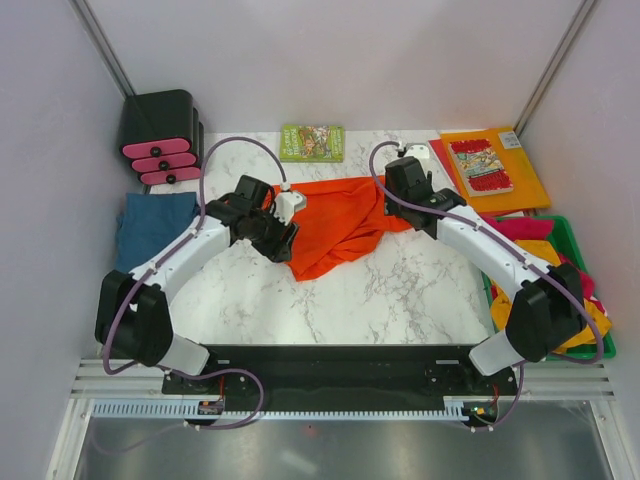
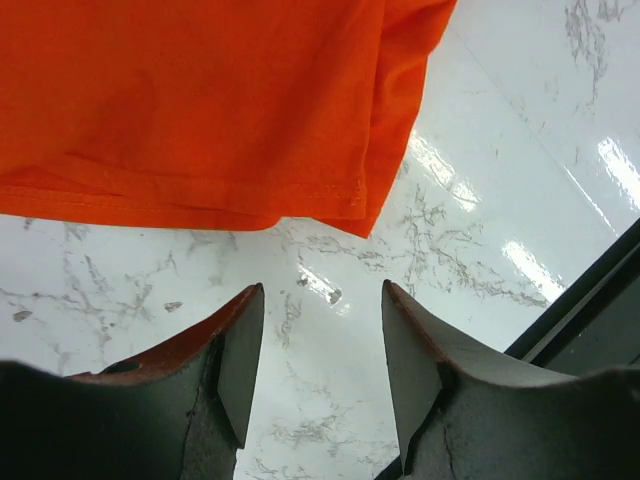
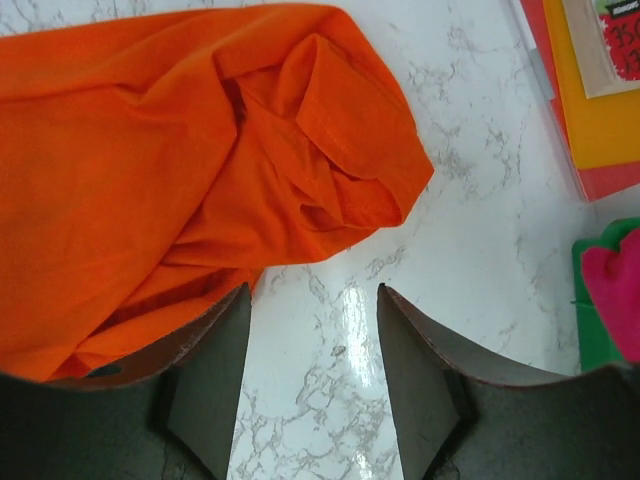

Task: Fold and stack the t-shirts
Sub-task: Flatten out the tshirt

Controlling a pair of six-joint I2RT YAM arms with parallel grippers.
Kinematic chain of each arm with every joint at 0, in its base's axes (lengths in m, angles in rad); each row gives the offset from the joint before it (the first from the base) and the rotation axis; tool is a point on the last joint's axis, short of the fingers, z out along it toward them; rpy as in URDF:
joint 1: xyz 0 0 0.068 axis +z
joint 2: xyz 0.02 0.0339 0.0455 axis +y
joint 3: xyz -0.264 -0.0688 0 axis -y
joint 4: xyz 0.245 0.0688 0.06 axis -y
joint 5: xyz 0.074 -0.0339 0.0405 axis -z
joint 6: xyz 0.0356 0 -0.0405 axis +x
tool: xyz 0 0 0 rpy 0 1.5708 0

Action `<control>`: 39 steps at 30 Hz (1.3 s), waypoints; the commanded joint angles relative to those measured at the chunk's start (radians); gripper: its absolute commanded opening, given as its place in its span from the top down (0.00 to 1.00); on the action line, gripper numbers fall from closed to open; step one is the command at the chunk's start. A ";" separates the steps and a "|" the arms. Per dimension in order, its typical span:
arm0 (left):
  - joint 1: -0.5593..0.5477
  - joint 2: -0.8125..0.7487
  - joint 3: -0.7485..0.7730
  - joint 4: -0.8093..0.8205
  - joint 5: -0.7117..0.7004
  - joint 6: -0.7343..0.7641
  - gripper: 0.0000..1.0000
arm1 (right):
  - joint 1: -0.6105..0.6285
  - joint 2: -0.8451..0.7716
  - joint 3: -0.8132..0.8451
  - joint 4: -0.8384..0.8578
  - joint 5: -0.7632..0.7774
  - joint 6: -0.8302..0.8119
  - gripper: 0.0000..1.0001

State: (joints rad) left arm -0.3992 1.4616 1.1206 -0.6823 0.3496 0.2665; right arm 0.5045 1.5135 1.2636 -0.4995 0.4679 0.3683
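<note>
A bright orange-red t-shirt point(image 1: 335, 225) lies crumpled at the middle of the marble table. My left gripper point(image 1: 284, 238) hovers at its left edge; in the left wrist view it point(image 2: 322, 292) is open over bare marble, with the shirt's hem point(image 2: 200, 110) just beyond its tips. My right gripper point(image 1: 398, 205) is at the shirt's right edge, open point(image 3: 312, 292) and holding nothing, the bunched cloth point(image 3: 180, 170) on the table below it. A teal-blue t-shirt point(image 1: 150, 225) lies flat at the far left. Yellow and magenta t-shirts point(image 1: 545, 255) fill a bin on the right.
A green bin point(image 1: 580, 235) stands at the right edge. An orange folder with a comic book point(image 1: 497, 165) lies at the back right, and a small green book point(image 1: 312, 141) at the back centre. A black rack with pink fronts point(image 1: 160, 140) stands at the back left.
</note>
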 commanded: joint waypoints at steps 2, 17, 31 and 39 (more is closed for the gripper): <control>-0.044 0.014 -0.039 -0.006 -0.006 0.017 0.43 | 0.029 -0.041 -0.035 0.047 0.005 0.046 0.40; -0.168 0.180 -0.021 0.069 -0.073 -0.003 0.39 | 0.066 -0.029 -0.069 0.056 0.020 0.066 0.41; -0.168 0.273 0.062 0.113 -0.123 0.005 0.39 | 0.068 -0.035 -0.099 0.064 0.029 0.052 0.42; -0.168 0.332 0.062 0.110 -0.129 0.011 0.45 | 0.068 -0.021 -0.096 0.068 0.032 0.032 0.43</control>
State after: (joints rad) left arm -0.5678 1.7771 1.1652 -0.5880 0.2340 0.2661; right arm 0.5659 1.5066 1.1675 -0.4625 0.4732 0.4145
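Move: The t-shirt's near hem corner lies about 5 cm to the right of the left hand, 1 cm nearer the base and some 11 cm below; the blue t-shirt is 25 cm to that hand's left and 10 cm farther out. For the right hand, the t-shirt's bunched right end is roughly 16 cm below and 3 cm ahead, with a short lower flap 5 cm left and 3 cm back; the orange folder sits 13 cm ahead, 19 cm right. Down over the near hem corner goes the left hand, about 9 cm lower and 4 cm to the right, swinging 4 cm back and then forward again, its fingers tilting steeper and staying open to straddle the hem; a firm touch can't be made out. The open right hand sinks 3 cm, easing slightly back and left towards the short flap, still clear of the cloth. ##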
